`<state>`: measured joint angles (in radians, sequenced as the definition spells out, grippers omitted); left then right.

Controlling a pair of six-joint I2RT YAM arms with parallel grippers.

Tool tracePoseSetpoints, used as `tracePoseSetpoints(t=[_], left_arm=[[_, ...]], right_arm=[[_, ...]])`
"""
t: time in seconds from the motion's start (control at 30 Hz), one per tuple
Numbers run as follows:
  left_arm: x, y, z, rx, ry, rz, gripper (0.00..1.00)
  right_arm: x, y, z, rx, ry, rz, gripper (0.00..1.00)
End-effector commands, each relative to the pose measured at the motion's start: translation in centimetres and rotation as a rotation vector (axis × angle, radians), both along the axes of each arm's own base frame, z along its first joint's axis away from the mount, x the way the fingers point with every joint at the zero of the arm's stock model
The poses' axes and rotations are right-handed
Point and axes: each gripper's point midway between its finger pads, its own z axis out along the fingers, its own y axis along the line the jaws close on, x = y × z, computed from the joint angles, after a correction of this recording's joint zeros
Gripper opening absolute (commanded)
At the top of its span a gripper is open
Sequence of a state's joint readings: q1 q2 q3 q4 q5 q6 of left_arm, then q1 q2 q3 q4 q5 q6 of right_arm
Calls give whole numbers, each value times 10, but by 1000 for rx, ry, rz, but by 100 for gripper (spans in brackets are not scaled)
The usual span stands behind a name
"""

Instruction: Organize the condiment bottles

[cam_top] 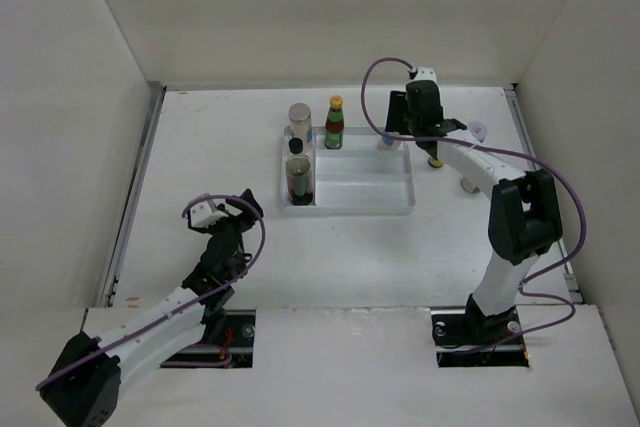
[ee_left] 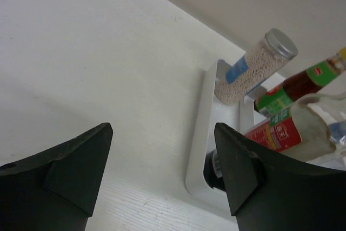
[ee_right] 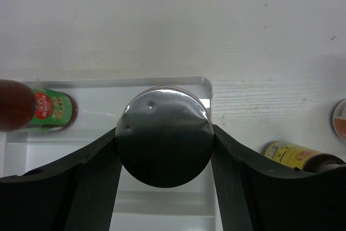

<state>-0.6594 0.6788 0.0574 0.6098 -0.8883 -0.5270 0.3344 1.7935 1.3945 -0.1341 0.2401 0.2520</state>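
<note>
My right gripper [ee_right: 165, 133] is shut on a silver-lidded jar [ee_right: 164, 150], which stands at the back right corner of the white divided tray [ee_right: 208, 86]. A red sauce bottle [cam_top: 334, 123] with a yellow cap, a jar of white granules [cam_top: 300, 119] and a clear bottle with a black cap stand in the tray's left part. My left gripper [cam_top: 243, 209] hangs open over bare table, to the left of the tray and in front of it. In the left wrist view nothing lies between its jaws [ee_left: 162, 177], and the granule jar [ee_left: 254, 66] shows ahead.
On the table right of the tray [cam_top: 350, 205] are a yellow bottle [ee_right: 300, 155], a pink-lidded jar [cam_top: 478, 131] and a small white-capped one [cam_top: 466, 185]. Walls enclose the table on three sides.
</note>
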Motion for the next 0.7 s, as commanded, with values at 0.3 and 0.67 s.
tracePoseSetpoints(t=[0.3, 0.67], left_arm=[[8, 7, -22, -89, 75, 6, 100], [10, 9, -23, -81, 95, 1, 100]], right_arm=[[7, 6, 64, -25, -217, -35, 100], [-53, -46, 136, 46, -406, -173, 100]])
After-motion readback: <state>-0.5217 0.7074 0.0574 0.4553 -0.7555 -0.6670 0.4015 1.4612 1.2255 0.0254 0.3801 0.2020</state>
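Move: The right gripper holds the silver-capped bottle upright over the tray's far-right corner, whose floor lies straight below, some 10 cm down. The green-labelled sauce bottle stands about 13 cm to the left and level with the hand; the yellow-labelled bottle is roughly 10 cm to the right and 3 cm nearer. From the left gripper that tray corner lies about 20 cm ahead, 35 cm to the right and 9 cm down. Ease the right gripper down a last half centimetre over the tray's far-right corner, then open the fingers fully to let go of the silver-capped bottle. Lift away about 12 cm, drawing back some 5 cm and tipping the fingers up by nearly 20 degrees. Meanwhile open the empty left gripper fully and lower it about 4 cm, drifting slightly left. ##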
